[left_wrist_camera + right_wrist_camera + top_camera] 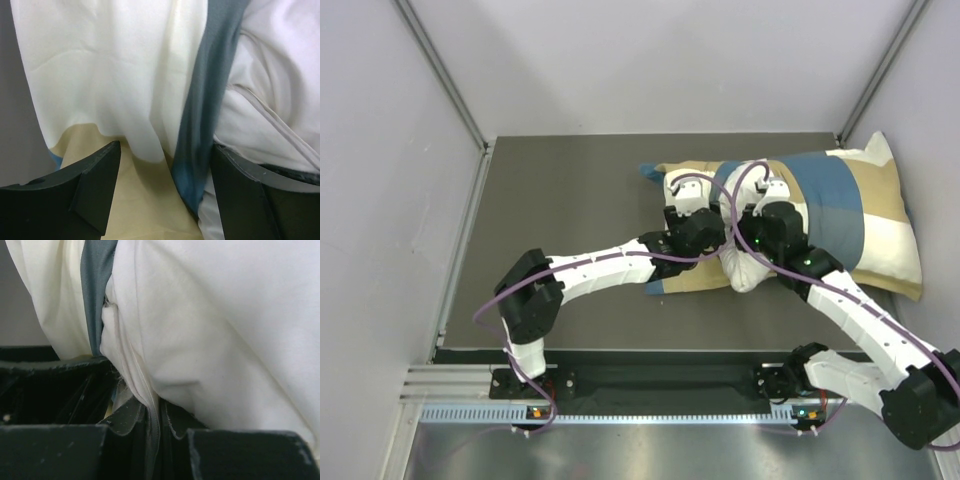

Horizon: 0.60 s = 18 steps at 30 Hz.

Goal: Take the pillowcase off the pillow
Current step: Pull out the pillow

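The checked pillowcase (840, 200) lies at the table's back right, with the white pillow (745, 268) bulging out of its open left end. My right gripper (752, 238) is shut on the pillow's seam (152, 415); the white pillow (225, 315) fills that view. Just left of it, my left gripper (705, 235) stands open at the case's mouth. In the left wrist view its fingers (95, 185) straddle the pillowcase's blue edge (205, 110) and the tan and cream cloth (125, 65) without pinching them. The pillow (280, 65) shows at the right.
A dark mat (570, 200) covers the table and runs on to the left of the pillow. Grey walls with metal posts (440, 70) close in the back and sides. A metal rail (650, 410) holding both arm bases runs along the near edge.
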Each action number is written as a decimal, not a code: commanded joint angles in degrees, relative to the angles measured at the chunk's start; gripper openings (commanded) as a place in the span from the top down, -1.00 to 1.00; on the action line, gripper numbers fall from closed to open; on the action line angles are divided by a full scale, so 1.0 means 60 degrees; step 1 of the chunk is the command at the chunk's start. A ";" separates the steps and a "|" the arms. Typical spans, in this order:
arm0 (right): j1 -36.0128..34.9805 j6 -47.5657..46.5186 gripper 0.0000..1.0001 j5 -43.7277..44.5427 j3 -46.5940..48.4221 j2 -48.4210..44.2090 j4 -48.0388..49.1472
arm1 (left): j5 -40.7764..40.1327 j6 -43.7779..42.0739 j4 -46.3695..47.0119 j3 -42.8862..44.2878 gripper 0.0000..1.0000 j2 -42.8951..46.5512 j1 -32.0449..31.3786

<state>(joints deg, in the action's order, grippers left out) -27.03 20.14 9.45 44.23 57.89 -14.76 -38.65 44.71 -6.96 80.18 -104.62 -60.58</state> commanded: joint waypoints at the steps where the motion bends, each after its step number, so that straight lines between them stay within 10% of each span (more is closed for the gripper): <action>1: -0.0227 0.0159 1.00 0.0080 -0.0223 -0.0434 -0.0659 | -0.0033 -0.0478 0.0618 0.0084 -0.51 -0.0317 0.0500; 5: -0.0242 0.0188 1.00 0.0153 -0.0281 -0.0727 -0.0835 | 0.0319 -0.0654 0.0560 0.0259 -0.43 -0.0610 0.0648; 12: -0.0242 0.0057 1.00 0.0767 -0.0208 -0.0976 -0.1187 | 0.0145 -0.0304 -0.0259 0.0026 1.00 -0.0523 0.0662; 18: 0.0445 -0.0075 1.00 0.1588 -0.0310 -0.1195 -0.1538 | 0.0040 0.0399 -0.0453 -0.1625 1.00 0.0837 0.1422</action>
<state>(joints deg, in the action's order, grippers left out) -27.51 20.16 11.35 42.74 54.35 -17.80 -30.52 45.95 -2.59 76.86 -104.16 -58.46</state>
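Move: The pillowcase's gathered cream-and-blue edge lies between the left hand's open fingers, roughly 2 cm ahead, 1 cm right and 1 cm below. The pillow's bare white end is about 7 cm to that hand's right and level with it front to back; the case's loose blue corner lies some 15 cm left, 13 cm ahead and 10 cm lower. From the right hand, already gripping the white end, the gathered edge is about 5 cm left and 4 cm ahead. The left hand noses about 1 cm forward and down, then edges some 1.5 cm right towards the right hand while its fingers shut from wide open, pinching the cream and blue cloth of the pillowcase; it turns only about 5 degrees clockwise and finally starts to draw back left, still sinking slightly. The right hand keeps its shut grip on the white pillow fabric and eases a good centimetre back, then about 1 cm right, away from the left hand. ##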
